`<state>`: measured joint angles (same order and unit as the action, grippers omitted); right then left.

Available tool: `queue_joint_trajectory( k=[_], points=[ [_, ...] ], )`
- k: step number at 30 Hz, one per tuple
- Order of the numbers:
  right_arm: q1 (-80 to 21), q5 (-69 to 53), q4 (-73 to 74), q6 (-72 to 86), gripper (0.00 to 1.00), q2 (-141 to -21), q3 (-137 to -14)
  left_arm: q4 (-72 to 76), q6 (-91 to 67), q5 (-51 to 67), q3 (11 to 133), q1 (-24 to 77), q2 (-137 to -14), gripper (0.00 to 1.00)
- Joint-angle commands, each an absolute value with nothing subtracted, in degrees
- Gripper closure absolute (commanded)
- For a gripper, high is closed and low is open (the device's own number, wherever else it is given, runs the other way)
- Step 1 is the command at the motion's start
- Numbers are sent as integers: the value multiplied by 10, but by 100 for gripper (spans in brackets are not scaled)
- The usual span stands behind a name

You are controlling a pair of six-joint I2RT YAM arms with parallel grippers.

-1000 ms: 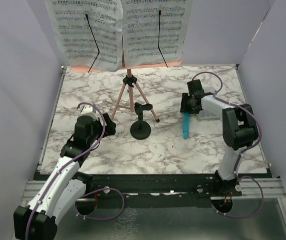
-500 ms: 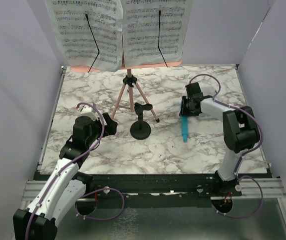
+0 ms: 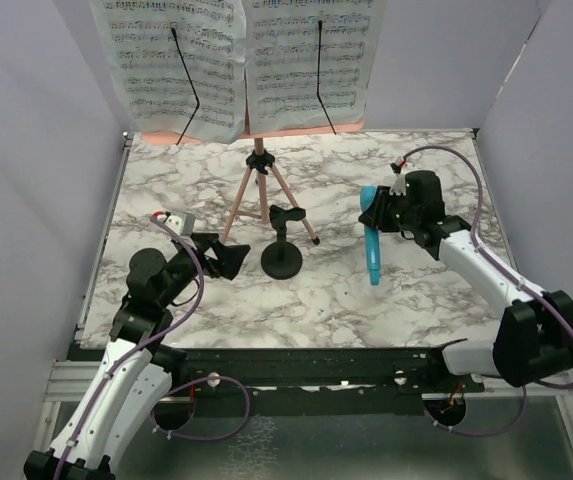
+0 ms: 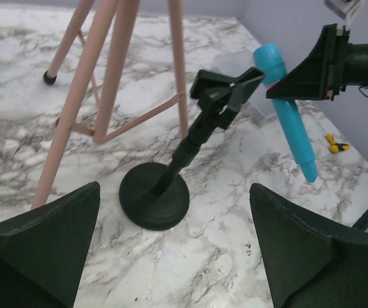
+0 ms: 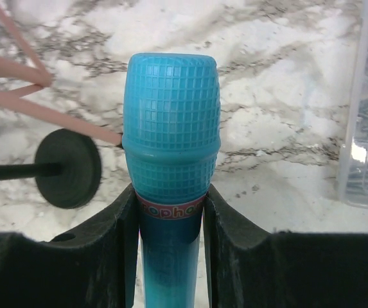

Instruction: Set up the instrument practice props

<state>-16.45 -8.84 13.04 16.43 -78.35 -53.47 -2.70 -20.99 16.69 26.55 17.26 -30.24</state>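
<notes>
My right gripper [image 3: 382, 213] is shut on the blue toy microphone [image 3: 372, 245], just below its gridded head [image 5: 171, 115]. The microphone hangs off the table, right of the black mic stand [image 3: 282, 257], head up and handle pointing down. The stand's round base [image 4: 154, 196] sits on the marble with its clip [image 4: 225, 90] empty. My left gripper [image 3: 230, 258] is open, just left of that base, and its fingers [image 4: 49, 237] frame the base from the near side. The pink music stand's tripod [image 3: 258, 192] stands behind, with two white sheet-music pages [image 3: 171, 60] [image 3: 311, 55] on it.
A clear plastic compartment box [image 5: 367, 115] lies on the marble to the right of the microphone. A small yellow item [image 4: 333, 144] lies near the right edge. Grey walls close in the table [image 3: 166, 190] on three sides.
The right gripper closed on the microphone lying on the table and lifted it, and its arm swung out to the right. The left gripper moved right toward the mic stand's base.
</notes>
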Motion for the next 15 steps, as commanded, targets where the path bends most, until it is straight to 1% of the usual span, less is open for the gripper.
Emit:
queue_joint_trajectory(
  k=[1, 6, 7, 11, 15],
  points=[
    [-167, -190, 70, 170, 100, -721, -494, 74, -173, 279, 269, 174, -311, 1],
    [-167, -277, 7, 186, 100, -639, -450, 112, -169, 333, 300, 174, -390, 1],
    [-167, -291, -24, 189, 100, -622, -438, 116, -172, 336, 307, 174, -407, 2],
    [-167, -328, -96, 197, 100, -557, -391, 147, -180, 339, 321, 184, -451, 2],
    [-167, -336, -163, 202, 100, -487, -340, 186, -178, 315, 323, 216, -479, 3]
  ],
)
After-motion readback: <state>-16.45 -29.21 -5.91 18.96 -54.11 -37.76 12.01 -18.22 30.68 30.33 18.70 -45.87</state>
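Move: The left hand, open, has the mic stand about 10 cm ahead and 8 cm to its right, the stand's middle some 11 cm lower. From the right hand, already gripping the microphone, that stand is about 18 cm left, 3 cm back and a little lower. The music stand's nearest tripod foot sits on the table roughly 6 cm right of the mic stand and 3 cm farther out. Right hand lifts the gripped microphone about 10 cm, drawing back; open left hand moves right towards mic stand. ##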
